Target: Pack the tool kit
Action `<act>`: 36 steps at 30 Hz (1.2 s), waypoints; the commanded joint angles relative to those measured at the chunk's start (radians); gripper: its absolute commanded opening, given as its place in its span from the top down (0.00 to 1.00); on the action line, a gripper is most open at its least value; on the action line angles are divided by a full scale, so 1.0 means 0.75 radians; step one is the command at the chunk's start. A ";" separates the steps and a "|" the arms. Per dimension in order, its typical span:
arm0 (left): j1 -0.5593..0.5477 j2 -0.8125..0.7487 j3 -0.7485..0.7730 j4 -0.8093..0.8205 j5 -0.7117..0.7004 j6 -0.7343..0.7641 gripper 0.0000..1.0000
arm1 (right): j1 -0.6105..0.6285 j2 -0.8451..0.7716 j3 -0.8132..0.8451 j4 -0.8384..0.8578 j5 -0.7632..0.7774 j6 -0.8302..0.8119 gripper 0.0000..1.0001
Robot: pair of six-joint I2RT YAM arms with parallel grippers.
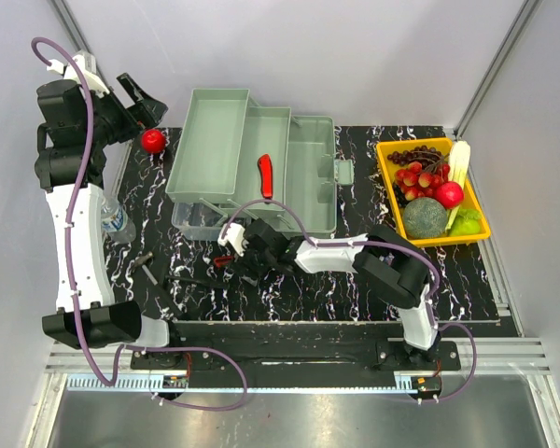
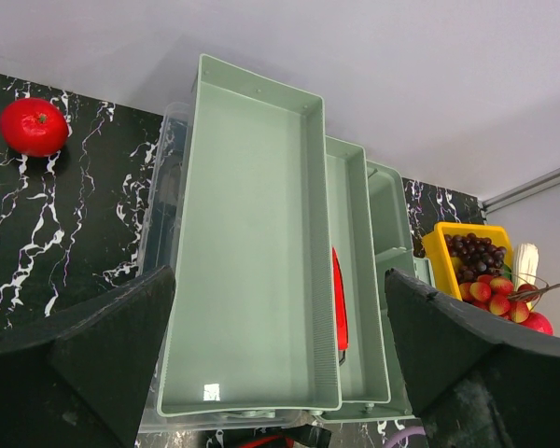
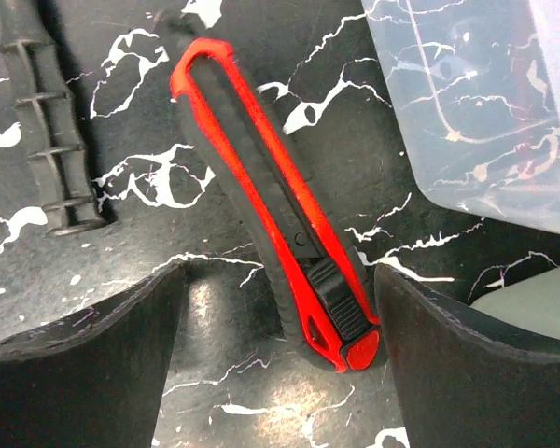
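The tool kit's pale green toolbox (image 1: 252, 163) stands open on the black marbled mat with its trays folded out. A red-handled tool (image 1: 265, 175) lies in the middle tray (image 2: 355, 308). On the mat in front of the box lies a red and black utility knife (image 3: 271, 196). My right gripper (image 3: 280, 280) is low over it and open, one finger on each side of the knife's slider end, which lies close to the right finger (image 3: 467, 373). Raised at the far left, my left gripper (image 2: 278, 289) is open and empty, looking down on the largest tray (image 2: 252, 252).
A black ribbed handle (image 3: 42, 121) lies left of the knife, and other dark tools (image 1: 159, 273) lie on the mat's left part. A red fruit (image 1: 152, 140) and a water bottle (image 1: 117, 222) sit at the left. A yellow tray of fruit (image 1: 385, 173) is at the right.
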 commanded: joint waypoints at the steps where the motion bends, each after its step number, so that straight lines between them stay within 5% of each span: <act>1: 0.007 -0.006 -0.002 0.055 -0.004 -0.013 0.01 | 0.005 0.051 0.059 0.030 -0.025 -0.008 0.13; 9: 0.009 -0.019 -0.023 0.055 -0.017 -0.005 0.01 | 0.005 0.024 0.022 -0.038 -0.068 0.068 0.23; 16: 0.007 -0.016 -0.033 0.057 -0.013 -0.011 0.01 | 0.007 -0.109 -0.133 -0.075 -0.056 0.038 0.55; 19: 0.009 -0.014 -0.033 0.067 0.002 -0.021 0.01 | 0.007 -0.109 -0.133 -0.134 -0.040 0.009 0.50; 23: 0.007 -0.016 -0.033 0.069 0.010 -0.024 0.01 | 0.009 -0.056 -0.068 -0.136 -0.019 -0.003 0.31; 26: 0.007 -0.023 -0.033 0.069 0.006 -0.019 0.01 | 0.013 0.018 0.006 -0.134 -0.015 -0.003 0.28; 31: 0.009 -0.027 -0.029 0.069 -0.002 -0.013 0.01 | 0.023 0.079 0.043 -0.130 -0.001 0.001 0.56; 36: 0.013 -0.014 -0.008 0.069 0.022 -0.024 0.01 | 0.041 -0.078 -0.106 -0.114 0.146 -0.057 0.80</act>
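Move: The utility knife lies almost under the right hand: its middle is about 5 cm to the left, 1 cm ahead and 2 cm below, with its slider end between the open fingers. The black-handled tool's middle is some 16 cm to the left and 4 cm back; the near end of the clear lid is about 11 cm left and 10 cm ahead; the green box base is 12 cm right and 20 cm ahead. From the left hand the knife is some 12 cm back, 21 cm right and 42 cm below. The knife's slider end is pinched by the right hand, which first sinks about 1 cm, then closes partly while drawing right and back some 3 cm. The fingers reopen, slip back left about 2.5 cm along the knife and close again, ending with a pad on either side of the handle near the slider, the wrist hardly turning. ##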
